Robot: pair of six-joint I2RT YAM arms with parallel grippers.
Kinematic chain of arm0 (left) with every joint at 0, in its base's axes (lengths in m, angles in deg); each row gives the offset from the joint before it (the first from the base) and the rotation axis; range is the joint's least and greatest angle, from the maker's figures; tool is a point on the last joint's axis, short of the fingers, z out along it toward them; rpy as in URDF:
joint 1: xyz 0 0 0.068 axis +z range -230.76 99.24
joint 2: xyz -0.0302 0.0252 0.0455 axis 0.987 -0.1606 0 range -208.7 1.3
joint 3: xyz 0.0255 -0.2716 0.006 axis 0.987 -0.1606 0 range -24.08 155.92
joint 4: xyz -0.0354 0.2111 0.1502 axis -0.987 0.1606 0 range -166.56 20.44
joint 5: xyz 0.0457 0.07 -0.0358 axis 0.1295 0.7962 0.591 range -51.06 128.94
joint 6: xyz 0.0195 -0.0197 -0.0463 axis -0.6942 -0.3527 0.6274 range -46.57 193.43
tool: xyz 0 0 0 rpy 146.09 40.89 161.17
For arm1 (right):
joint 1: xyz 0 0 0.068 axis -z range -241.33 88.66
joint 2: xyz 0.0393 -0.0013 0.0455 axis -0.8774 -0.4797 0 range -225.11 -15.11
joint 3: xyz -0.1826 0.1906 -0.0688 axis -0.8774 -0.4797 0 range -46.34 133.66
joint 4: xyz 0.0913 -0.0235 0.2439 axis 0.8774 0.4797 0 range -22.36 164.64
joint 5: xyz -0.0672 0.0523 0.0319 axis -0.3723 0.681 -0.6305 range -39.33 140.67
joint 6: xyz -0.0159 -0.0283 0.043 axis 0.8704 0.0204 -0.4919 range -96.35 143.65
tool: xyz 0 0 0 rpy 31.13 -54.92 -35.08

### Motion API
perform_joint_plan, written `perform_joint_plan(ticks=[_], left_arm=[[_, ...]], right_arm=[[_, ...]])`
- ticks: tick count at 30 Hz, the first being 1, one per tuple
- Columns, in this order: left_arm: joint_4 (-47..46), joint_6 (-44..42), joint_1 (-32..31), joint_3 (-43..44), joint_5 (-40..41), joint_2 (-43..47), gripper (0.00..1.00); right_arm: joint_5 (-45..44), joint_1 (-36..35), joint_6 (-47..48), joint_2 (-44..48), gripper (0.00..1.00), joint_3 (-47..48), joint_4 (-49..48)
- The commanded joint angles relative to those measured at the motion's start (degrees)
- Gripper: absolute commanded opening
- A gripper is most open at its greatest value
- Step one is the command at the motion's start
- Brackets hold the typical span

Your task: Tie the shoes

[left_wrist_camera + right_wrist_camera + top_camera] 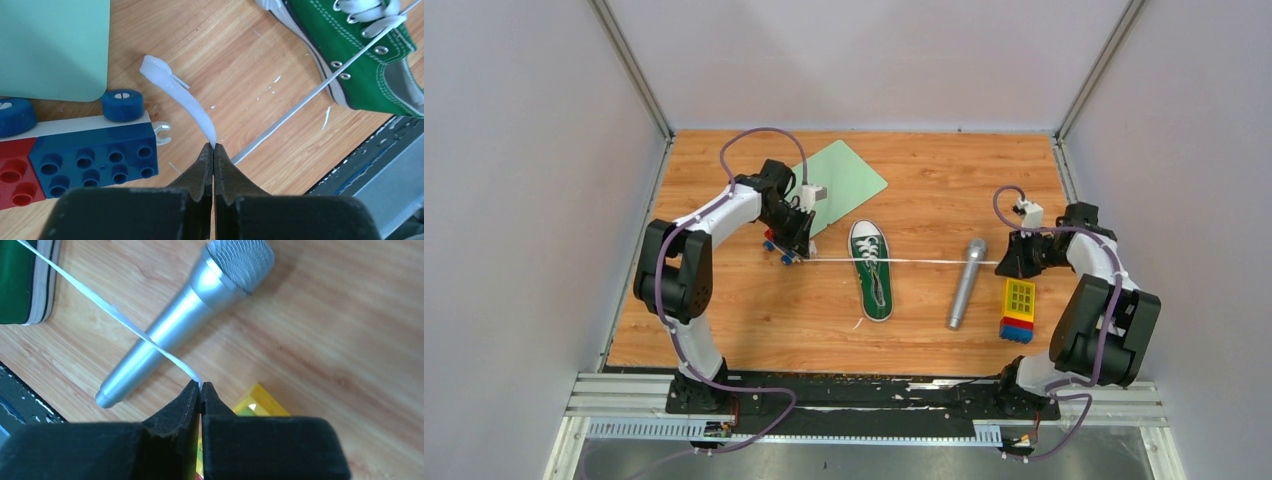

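A small green sneaker (871, 270) with a white sole lies mid-table, toe to the back. Its white laces are pulled out taut to both sides in one line. My left gripper (793, 256) is shut on the left lace (185, 102) just left of the shoe; the lace's loose end sticks out past the jaws, and the taut part (300, 107) runs to the sneaker (360, 55). My right gripper (1004, 265) is shut on the right lace (115, 315), which crosses over the grey microphone (185, 315). The sneaker's edge (22, 285) shows in the right wrist view.
A grey microphone (965, 283) lies right of the shoe. A yellow, red and blue block stack (1017, 309) sits under the right gripper. A blue and red block car (75, 160) is by the left gripper. A green mat (844, 180) lies at the back.
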Motion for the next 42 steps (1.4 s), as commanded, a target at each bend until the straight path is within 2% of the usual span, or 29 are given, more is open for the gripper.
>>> perform_joint_plan(ticks=[1, 8, 10, 12, 14, 17, 18, 22, 26, 30, 34, 36, 42], left_arm=[[-0.6, -4.63, 0.67, -2.41, 6.68, 4.56, 0.0], [-0.43, -6.31, 0.97, -3.12, 12.54, 6.16, 0.0], [-0.81, -7.57, 0.92, -3.38, 11.48, 6.69, 0.0], [-2.48, -8.27, 0.35, -3.36, 6.05, 6.52, 0.0], [-3.04, -8.1, -1.08, -1.83, 1.18, 4.71, 0.0], [-2.39, -6.24, -3.0, 1.38, -6.18, 1.14, 0.0], [-2.1, -5.68, -3.7, 3.04, -7.69, -0.58, 0.0], [-2.04, -2.83, -5.03, 5.41, -11.35, -3.05, 0.0], [-2.06, -2.05, -5.24, 6.04, -10.83, -3.35, 0.0], [-2.63, -0.8, -5.29, 5.76, -10.93, -3.02, 0.0], [-2.61, -0.04, -5.16, 5.39, -10.81, -2.98, 0.0], [-2.38, 0.01, -5.16, 5.32, -10.79, -2.97, 0.0], [-2.25, -0.07, -4.45, 4.87, -10.52, -1.87, 0.0]], right_arm=[[-3.68, 4.96, 1.28, 0.73, 0.0, -1.88, 0.03], [-7.3, 9.05, -2.82, -1.24, 0.0, -1.19, -3.72], [-5.52, 8.73, -2.65, -0.63, 0.0, -0.69, -3.74], [-0.1, 7.45, -0.38, 0.63, 0.0, -0.65, -2.62], [5.14, 4.0, 2.37, 1.39, 0.0, 0.08, 0.41], [5.23, -4.65, 2.3, 3.01, 0.07, 0.76, 1.73], [4.94, -7.86, 2.56, 3.57, 0.11, 0.78, 1.63], [2.88, -16.7, 5.35, 4.18, 0.37, 0.92, 0.33], [3.66, -20.48, 11.18, 1.99, 0.51, 4.67, -0.36], [2.76, -28.53, 17.04, -2.75, 0.55, 8.8, -1.48], [1.11, -34.82, 21.56, -11.59, 0.55, 13.54, -1.98], [-0.61, -37.07, 23.92, -15.73, 0.55, 14.93, -3.38], [-4.35, -41.23, 23.36, -22.94, 0.54, 17.52, -11.73]])
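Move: My right hand grips one end of the taut lace. The shoe lies about 29 cm to its left and 2 cm back, some 4 cm lower. The microphone is about 7 cm left and 5 cm back of that hand, the yellow block 4 cm right and 10 cm back. From my left hand, holding the other end, the shoe is about 14 cm right and 3 cm back, and the toy train some 5 cm left and 3 cm ahead. I draw both hands a little farther apart on the held lace, my right nearly 3 cm right and also slightly back and down. Then my right hand lets go, opens to about half and swings some 22 cm left past the microphone towards the shoe, slightly forward, turning about 60 degrees counter-clockwise and finally dipping to the lace at the shoe's side. My left hand keeps its pinch and eases about 7 cm right, towards the shoe. ##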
